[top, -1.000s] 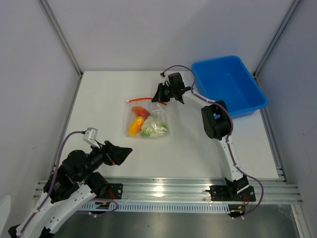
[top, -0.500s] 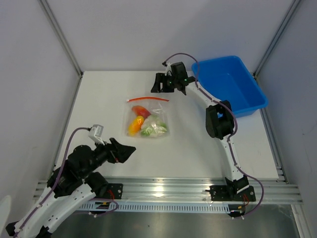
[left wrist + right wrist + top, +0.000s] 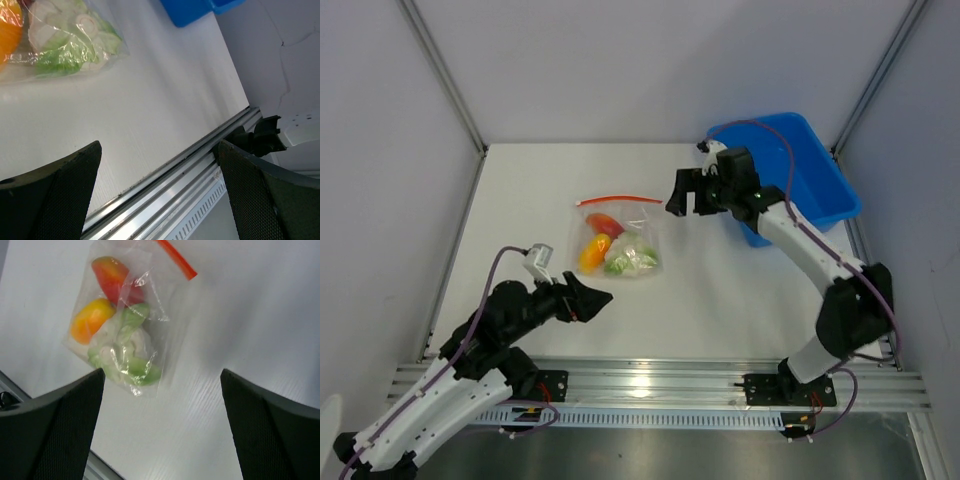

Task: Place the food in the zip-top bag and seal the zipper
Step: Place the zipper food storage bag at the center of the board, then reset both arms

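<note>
The zip-top bag (image 3: 617, 240) lies flat on the white table with the food inside: a red-orange piece (image 3: 605, 224), a yellow-orange piece (image 3: 592, 254) and a white-and-green lump (image 3: 632, 259). Its orange-red zipper (image 3: 618, 200) runs along the far edge. My right gripper (image 3: 681, 198) hovers open and empty to the right of the zipper end, clear of the bag. From the right wrist view the bag (image 3: 125, 325) and a stretch of zipper (image 3: 177, 261) lie beyond the gripper (image 3: 162, 375). My left gripper (image 3: 592, 299) is open near the bag's front edge, with the bag (image 3: 65, 47) at the top left of its view.
A blue plastic bin (image 3: 785, 175) stands at the back right, just behind the right arm, and its corner (image 3: 192, 10) shows in the left wrist view. The aluminium rail (image 3: 650, 380) runs along the near table edge. Grey walls close in the sides and back.
The right gripper went from shut at the zipper's right end to open and pulled away to the right, toward the bin. The left arm crept forward toward the bag.
</note>
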You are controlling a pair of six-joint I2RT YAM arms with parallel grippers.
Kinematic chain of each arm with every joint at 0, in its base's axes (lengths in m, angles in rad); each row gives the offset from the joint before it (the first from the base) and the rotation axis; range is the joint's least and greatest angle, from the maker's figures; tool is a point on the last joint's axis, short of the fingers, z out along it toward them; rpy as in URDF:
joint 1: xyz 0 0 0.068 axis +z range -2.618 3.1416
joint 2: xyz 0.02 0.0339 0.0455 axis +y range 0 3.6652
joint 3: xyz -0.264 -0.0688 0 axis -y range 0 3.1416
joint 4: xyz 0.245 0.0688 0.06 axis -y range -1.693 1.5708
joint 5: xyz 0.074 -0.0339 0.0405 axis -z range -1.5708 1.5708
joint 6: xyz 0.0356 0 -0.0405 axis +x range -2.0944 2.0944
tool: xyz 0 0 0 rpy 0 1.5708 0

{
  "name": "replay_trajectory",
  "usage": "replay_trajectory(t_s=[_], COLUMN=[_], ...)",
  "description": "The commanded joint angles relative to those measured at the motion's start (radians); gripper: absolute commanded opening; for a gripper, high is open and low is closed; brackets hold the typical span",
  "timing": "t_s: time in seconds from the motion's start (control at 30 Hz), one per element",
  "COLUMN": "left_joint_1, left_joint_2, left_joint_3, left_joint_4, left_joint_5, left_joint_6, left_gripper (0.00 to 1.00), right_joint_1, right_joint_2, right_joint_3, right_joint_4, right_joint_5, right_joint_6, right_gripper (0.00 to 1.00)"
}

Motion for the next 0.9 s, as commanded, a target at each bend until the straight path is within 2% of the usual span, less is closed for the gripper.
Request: replay_trajectory(t_s=[0.0,0.17,0.3,0.4,0.57,0.6,0.67,0.77,0.87], left_joint_1=[0.001,0.021,0.072,0.170,0.216,0.216,0.216,0.216,0.216], left_joint_2=[0.068,0.193,0.282,0.307,0.261,0.232,0.192,0.061,-0.143], left_joint_3=[-0.026,-0.058,-0.101,-0.188,-0.439,-0.463,-0.545,-0.599,-0.613], left_joint_4=[0.160,0.314,0.470,0.711,1.215,1.254,1.302,1.278,1.105], left_joint_5=[0.053,0.154,0.264,0.388,0.466,0.472,0.485,0.516,0.516], left_joint_6=[-0.024,-0.027,-0.060,-0.175,-0.373,-0.410,-0.436,-0.450,-0.449], left_gripper=[0.99,1.00,0.99,0.99,1.00,0.99,0.99,1.00,0.99], right_joint_1=[0.072,0.124,0.138,0.147,0.149,0.150,0.149,0.149,0.150], right_joint_2=[-0.206,-0.542,-0.803,-1.024,-1.283,-1.352,-1.411,-1.501,-1.549], right_joint_3=[-0.224,-0.532,-0.716,-0.851,-0.988,-1.005,-1.057,-1.117,-1.168], right_joint_4=[0.067,0.056,0.047,0.036,0.006,-0.002,-0.017,-0.015,-0.004], right_joint_5=[0.122,0.167,0.210,0.263,0.266,0.301,0.306,0.296,0.280], right_joint_6=[0.028,0.134,0.243,0.329,0.439,0.456,0.504,0.550,0.577], right_gripper=[0.98,0.98,0.97,0.97,0.99,0.99,0.99,0.99,0.99])
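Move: The filled zip-top bag lies flat, its middle level fore and aft with the right hand, some 22 cm to its left and 14 cm below. The bag's red zipper strip runs along its far edge, about 11 cm ahead and 22 cm left of that hand. The blue bin's middle is roughly 15 cm ahead and 34 cm right of the same hand. From the left hand, the bag is about 25 cm ahead, 7 cm right and 14 cm lower. The released bag is left alone as the right hand, already clear with its fingers wide open, sweeps back about 22 cm and 10 cm right, slowing and sinking a little, wrist rolling left side up and turning clockwise. The open left hand eases right, forward and down some 4 cm each, then draws back and lifts about 7 cm, rolling left side down some 35 degrees. ##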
